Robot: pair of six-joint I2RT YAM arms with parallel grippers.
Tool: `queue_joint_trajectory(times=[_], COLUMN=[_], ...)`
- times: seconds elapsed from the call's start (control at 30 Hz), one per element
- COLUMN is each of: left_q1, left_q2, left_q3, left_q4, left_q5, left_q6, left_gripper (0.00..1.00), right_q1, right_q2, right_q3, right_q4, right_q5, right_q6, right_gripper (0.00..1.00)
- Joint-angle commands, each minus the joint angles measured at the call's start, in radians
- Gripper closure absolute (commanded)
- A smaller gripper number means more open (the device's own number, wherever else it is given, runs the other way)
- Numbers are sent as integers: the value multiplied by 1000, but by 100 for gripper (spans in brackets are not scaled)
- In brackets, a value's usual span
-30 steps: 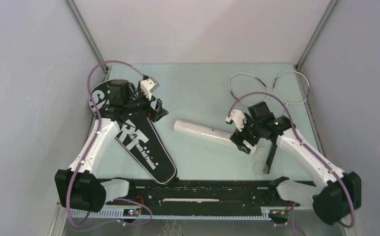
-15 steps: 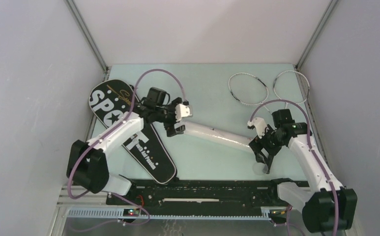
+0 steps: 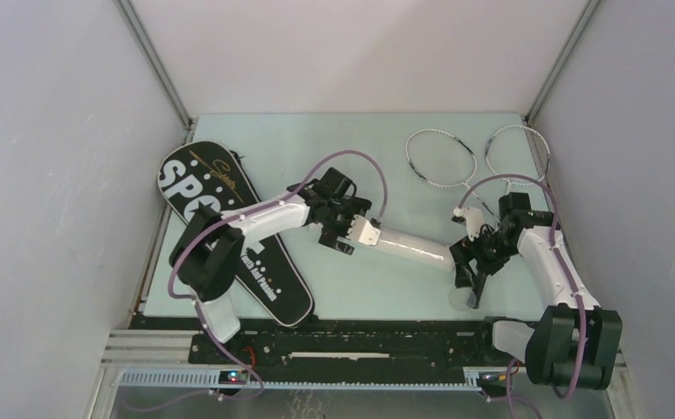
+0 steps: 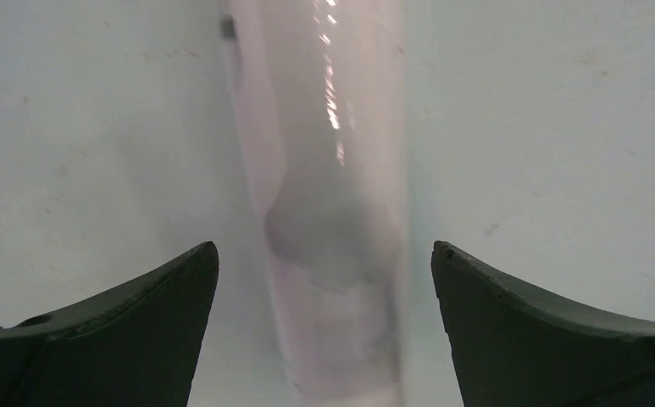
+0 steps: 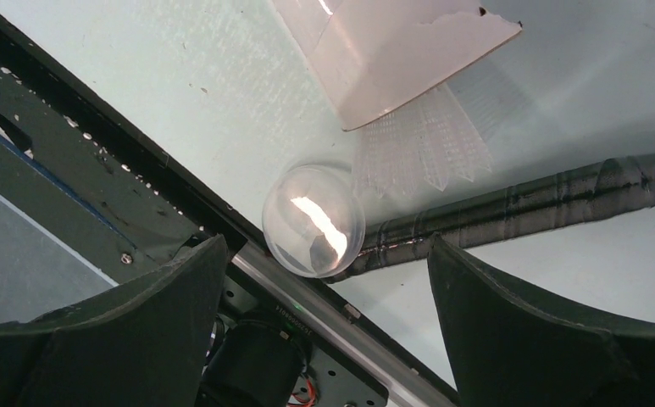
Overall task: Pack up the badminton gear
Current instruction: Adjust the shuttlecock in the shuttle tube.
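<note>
The long white tube [image 3: 412,246] lies on the table between my arms. My left gripper [image 3: 351,234] is open at its left end. In the left wrist view the tube [image 4: 332,170] runs between the fingers, which [image 4: 137,322] stand apart from it on both sides. My right gripper [image 3: 471,269] is open and empty at the tube's right end. In the right wrist view the tube's open end [image 5: 400,51] lies above a clear round cap [image 5: 313,220] and a black racquet handle [image 5: 519,212]. Two racquets [image 3: 441,159] [image 3: 517,155] lie at the back right. The black bag [image 3: 246,253] lies at the left. A shuttlecock's clear skirt pokes out of the tube's open end.
The clear cap [image 3: 463,298] lies near the table's front edge, beside the racquet handle [image 3: 482,281]. The black base rail [image 3: 342,336] runs along the front. Grey walls stand close on the left, the right and the back.
My left arm has swung right from over the bag to the tube's left end. The tube has stayed in place. My right gripper has moved right and a little nearer.
</note>
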Motion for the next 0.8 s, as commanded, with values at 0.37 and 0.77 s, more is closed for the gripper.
queue_joint_trajectory(times=[0.37,0.77], left_q1=[-99,-86], left_q2=[196,181], left_q3=[247,174], left_q4=[-46,7], left_q5=[-111,-154], left_q6=[-36,-270], left_gripper=[15,33], right_q1=[-44,-45], right_q2=[16,151], right_q3=[29,47], right_q4=[2,215], right_q5=[-139,-48], right_q6=[-20,150], right_gripper=[6,7])
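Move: The shuttle tube lies crosswise, already between the left hand's open fingers. Its middle is about 9 cm to that hand's right, level fore and aft, and 2 cm lower. The shuttlecock poking out of the tube's right end is roughly 3 cm ahead of the right hand, 1 cm left and 4 cm below. From the right hand, the clear lid lies some 8 cm back and 1 cm left, the racket handle 3 cm back and 5 cm right, both 6 cm down. The tube is pinched across its sides by the left hand, which first slides about 5 cm right towards its middle, with some 2 cm forward and down, eases 1 cm back left, and closes from wide open until both fingertips meet the wall. Fingers still open, the right hand edges 1 cm left, then goes about 2 cm forward and down towards the shuttlecock. ##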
